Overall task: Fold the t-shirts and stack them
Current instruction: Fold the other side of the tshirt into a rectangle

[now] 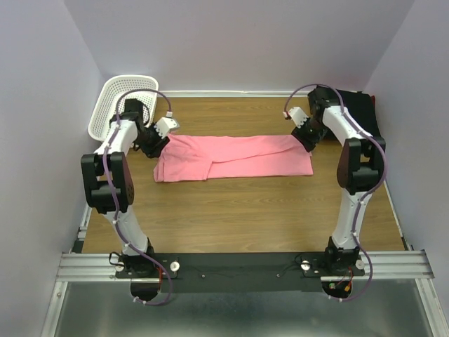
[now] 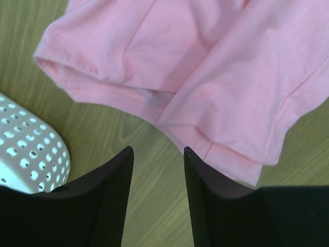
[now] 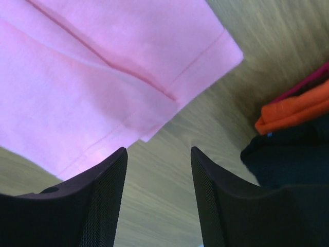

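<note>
A bright pink t-shirt (image 1: 235,157) lies folded into a long strip across the middle of the wooden table (image 1: 238,217). My left gripper (image 1: 160,145) hovers at its left end, open, with bare wood between the fingers (image 2: 115,200) and pink cloth (image 2: 205,72) just beyond them. At the strip's right end my right gripper (image 1: 306,137) stands open too, nothing between its fingers (image 3: 105,200); the pink hem corner (image 3: 128,77) lies ahead of it. An orange-red shirt (image 3: 295,108) and a black shirt (image 3: 293,159) are piled at the far right, black cloth (image 1: 361,112) showing behind the right arm.
A white lattice basket (image 1: 123,102) leans at the back left corner, its wall (image 2: 28,149) close to the left fingers. Purple walls close in the table on three sides. The metal rail (image 1: 238,265) with the arm bases runs along the near edge.
</note>
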Motion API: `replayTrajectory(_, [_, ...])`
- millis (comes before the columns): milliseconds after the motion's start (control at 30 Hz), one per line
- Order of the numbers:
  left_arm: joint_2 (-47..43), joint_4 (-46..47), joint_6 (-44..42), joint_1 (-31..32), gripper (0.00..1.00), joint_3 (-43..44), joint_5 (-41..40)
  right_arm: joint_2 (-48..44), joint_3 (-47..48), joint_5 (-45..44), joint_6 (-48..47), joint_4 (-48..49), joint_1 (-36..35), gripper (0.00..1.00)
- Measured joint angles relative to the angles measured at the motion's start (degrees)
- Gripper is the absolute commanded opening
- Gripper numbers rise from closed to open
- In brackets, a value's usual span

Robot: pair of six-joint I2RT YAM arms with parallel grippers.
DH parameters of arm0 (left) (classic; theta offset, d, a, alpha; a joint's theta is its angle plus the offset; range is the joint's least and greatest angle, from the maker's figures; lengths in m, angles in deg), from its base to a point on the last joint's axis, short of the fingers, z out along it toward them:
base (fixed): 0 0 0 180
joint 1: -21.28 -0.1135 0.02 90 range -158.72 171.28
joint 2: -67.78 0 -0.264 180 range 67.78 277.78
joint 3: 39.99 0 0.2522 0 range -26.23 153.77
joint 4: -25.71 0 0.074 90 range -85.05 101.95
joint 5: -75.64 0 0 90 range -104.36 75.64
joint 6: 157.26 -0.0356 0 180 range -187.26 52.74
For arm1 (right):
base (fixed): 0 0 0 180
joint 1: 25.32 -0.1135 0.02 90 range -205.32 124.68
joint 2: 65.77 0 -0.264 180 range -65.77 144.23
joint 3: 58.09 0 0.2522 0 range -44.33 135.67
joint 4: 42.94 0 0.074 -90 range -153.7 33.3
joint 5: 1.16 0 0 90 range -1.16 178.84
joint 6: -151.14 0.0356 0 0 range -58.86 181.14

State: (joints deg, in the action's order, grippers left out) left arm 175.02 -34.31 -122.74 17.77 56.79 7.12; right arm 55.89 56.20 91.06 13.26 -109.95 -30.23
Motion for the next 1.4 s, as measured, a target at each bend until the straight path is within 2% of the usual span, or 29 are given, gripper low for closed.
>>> replayTrajectory(133, [-2.25,-0.76,0.59,-4.22,0.52,-0.94,2.93,-2.12,0.0,3.21,4.22,-2.21,2.1,0.59])
replayTrajectory(300, [-8.9,-2.25,0.52,-8.98,0.53,-9.7,6.36,-6.03,-2.32,9.29,10.84,-4.92,6.34,0.59])
replayTrajectory(533, [-9.86,-3.04,1.07,-9.14,0.54,-18.03,11.39,-6.05,-7.34,15.19,17.68,-6.97,8.94,0.59])
replayTrajectory(767, [-9.33,0.5,3.32,-9.14,0.54,-19.12,13.31,-4.26,-8.48,17.55,20.81,-6.58,8.83,0.59])
replayTrajectory(900, [-7.91,1.92,3.89,-9.14,0.5,-19.08,14.19,-3.23,-10.27,17.57,21.57,-5.99,8.83,0.54])
replayTrajectory(1000, [-6.36,2.47,4.04,-9.14,0.42,-19.08,14.4,-2.6,-11.69,17.57,22.18,-5.53,8.83,0.49])
replayTrajectory(1067, [-5.33,2.51,4.11,-9.14,0.32,-19.08,14.58,-2.23,-12.52,17.59,22.38,-5.22,8.83,0.38])
replayTrajectory(1100, [-4.85,2.51,4.02,-9.14,0.23,-19.08,14.73,-2.19,-12.66,17.59,22.69,-5.2,8.83,0.32])
replayTrajectory(1133, [-4.52,2.47,4.11,-9.14,0.18,-19.08,14.88,-2.19,-12.74,17.57,22.86,-5.07,8.83,0.19])
replayTrajectory(1233, [-4.22,2.43,4.28,-9.14,0.03,-19.08,15.32,-2.16,-12.76,17.55,23.17,-4.61,8.83,0.01])
replayTrajectory(1400, [-4.24,1.55,4.07,-9.18,0.0,-19.06,15.34,-2.16,-12.79,16.92,23.39,-4.26,8.83,0.01])
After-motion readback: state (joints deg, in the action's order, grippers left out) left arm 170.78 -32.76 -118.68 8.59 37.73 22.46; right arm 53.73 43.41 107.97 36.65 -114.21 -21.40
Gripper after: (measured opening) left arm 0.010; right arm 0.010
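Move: The left gripper, open, goes for the near left corner of the folded pink t-shirt, about 9 cm back, straight in line and 5 cm below; the white basket stands some 14 cm ahead and 12 cm left of that gripper. The right gripper's goal is the t-shirt's near right corner, roughly 9 cm back, in line and 4 cm below, with the black stack about 12 cm ahead and 13 cm right. Lift both open grippers clear of the cloth and draw them back about 9 cm, each arcing slightly outward, then down to the t-shirt's near corners. On the way tip the fingers inward and back towards the bases, turning the right wrist some 30 degrees clockwise. At the table, close both grippers to pinch the corners. ##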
